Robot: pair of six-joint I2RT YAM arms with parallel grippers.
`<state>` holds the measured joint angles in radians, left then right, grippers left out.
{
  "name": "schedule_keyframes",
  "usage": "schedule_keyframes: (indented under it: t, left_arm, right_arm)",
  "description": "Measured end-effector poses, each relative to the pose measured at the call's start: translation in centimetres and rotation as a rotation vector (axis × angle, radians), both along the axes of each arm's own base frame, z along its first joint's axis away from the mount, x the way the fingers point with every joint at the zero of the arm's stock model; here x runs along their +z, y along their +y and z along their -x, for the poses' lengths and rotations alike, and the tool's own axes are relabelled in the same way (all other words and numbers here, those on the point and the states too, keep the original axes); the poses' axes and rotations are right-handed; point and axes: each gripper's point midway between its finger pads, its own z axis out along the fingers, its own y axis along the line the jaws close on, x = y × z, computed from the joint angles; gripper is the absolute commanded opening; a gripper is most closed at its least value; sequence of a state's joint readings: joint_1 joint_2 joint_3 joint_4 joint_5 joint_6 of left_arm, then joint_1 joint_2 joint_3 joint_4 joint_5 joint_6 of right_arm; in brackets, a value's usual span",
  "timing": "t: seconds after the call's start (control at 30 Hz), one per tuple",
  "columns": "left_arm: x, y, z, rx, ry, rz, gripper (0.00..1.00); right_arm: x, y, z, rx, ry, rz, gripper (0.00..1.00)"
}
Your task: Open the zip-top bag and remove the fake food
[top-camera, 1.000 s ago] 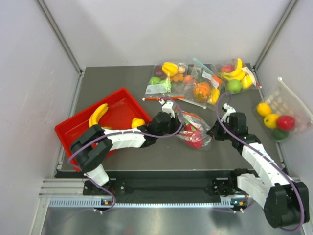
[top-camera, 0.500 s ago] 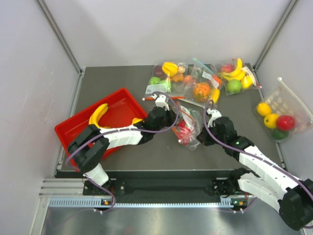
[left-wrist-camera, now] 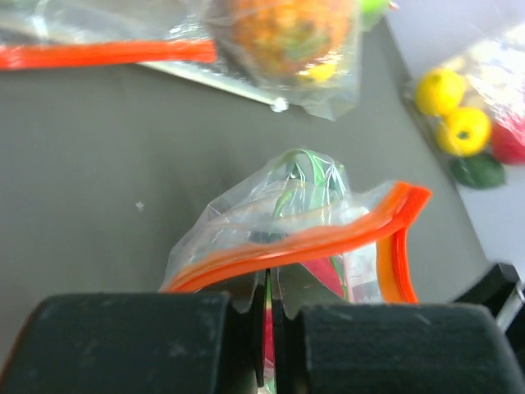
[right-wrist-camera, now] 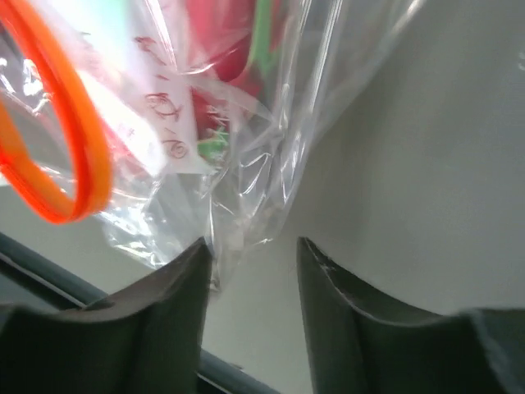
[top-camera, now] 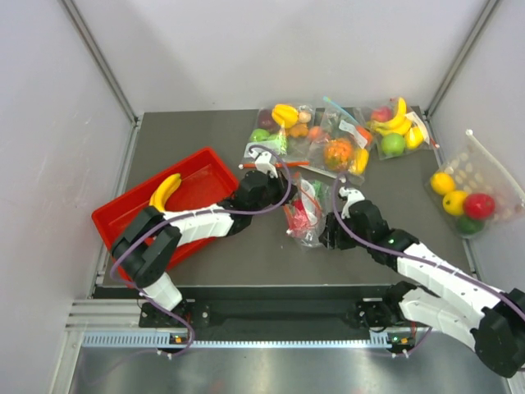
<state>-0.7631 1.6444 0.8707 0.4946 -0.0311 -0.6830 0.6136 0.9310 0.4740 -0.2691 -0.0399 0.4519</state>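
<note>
The zip-top bag (top-camera: 308, 212) stands crumpled at mid-table, with the pink-red dragon fruit (top-camera: 299, 218) inside. My left gripper (top-camera: 281, 201) is shut on the bag's red-orange zip strip (left-wrist-camera: 328, 238) at its mouth (left-wrist-camera: 272, 295). The dragon fruit (left-wrist-camera: 330, 272) shows just behind the strip. My right gripper (top-camera: 326, 238) is open at the bag's lower right. In the right wrist view (right-wrist-camera: 250, 246) a loose corner of the bag (right-wrist-camera: 246, 164) hangs between the fingers, against the left one. The banana (top-camera: 164, 190) lies in the red tray (top-camera: 123, 217). The small yellow-orange fruit is hidden.
Three other clear bags of fruit lie along the back (top-camera: 279, 131), (top-camera: 340, 152), (top-camera: 394, 127). A dotted pouch (top-camera: 467, 193) with fruit sits at the right edge. The left arm stretches over the tray's right corner.
The bag has moved left and been drawn up taller in my left gripper. My right gripper has followed it leftward to its lower right corner.
</note>
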Motion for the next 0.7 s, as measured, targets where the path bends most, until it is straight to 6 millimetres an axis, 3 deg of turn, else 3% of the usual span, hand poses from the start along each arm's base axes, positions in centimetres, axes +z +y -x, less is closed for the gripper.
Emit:
schedule_keyframes:
  t: [0.07,0.13,0.33,0.43,0.53,0.7]
  left_arm:
    - [0.5,-0.3,0.1,-0.042,-0.025,0.008,0.00]
    - [1.1,-0.8,0.6,-0.101,-0.061,0.016,0.00]
    - [1.3,-1.7,3.6,-0.326,-0.159,-0.005,0.00]
    - [2.2,-2.0,5.7,-0.444,-0.214,-0.006,0.00]
    - [3.3,-1.9,7.6,-0.534,-0.266,0.002,0.00]
    - [5.4,-1.5,9.7,-0.625,-0.352,0.018,0.00]
  right_arm:
    - [0.4,-0.6,0.4,-0.005,0.004,0.022,0.70]
    - [2.1,-1.1,0.4,-0.012,-0.018,0.041,0.73]
    - [12.1,-1.0,-2.6,-0.049,-0.239,-0.002,0.75]
    - [15.8,-0.9,-3.6,-0.049,-0.335,-0.020,0.76]
    - [16.7,-1.1,-4.3,-0.028,-0.373,-0.017,0.76]
    - [15.0,-2.3,-5.2,0.015,-0.341,-0.025,0.76]
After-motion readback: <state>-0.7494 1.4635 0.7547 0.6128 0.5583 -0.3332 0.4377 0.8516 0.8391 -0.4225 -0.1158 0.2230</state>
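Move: At the right hand's opening fingers is the lower corner of the zip-top bag, whose middle lies about 6 cm ahead and 6 cm left of that hand, at about its height. The left hand still grips the bag's mouth, with the bag's middle some 6 cm back, 5 cm right and 8 cm below. From the left hand, the pineapple bag is about 16 cm ahead and 15 cm right, and the red tray's middle about 33 cm left and 6 cm back; both lie about 13 cm lower. Letting go of the bag's lower corner, the right hand finishes opening and climbs fast, about 15 cm net, drifting some 5 cm forward while its fingers tip up roughly 20 degrees; it ends open, above the bag's closed end. The left hand keeps its pinch on the mouth, draws the bag back about 10 cm while lifting it, and swings clockwise some 35 degrees, tipping up. ##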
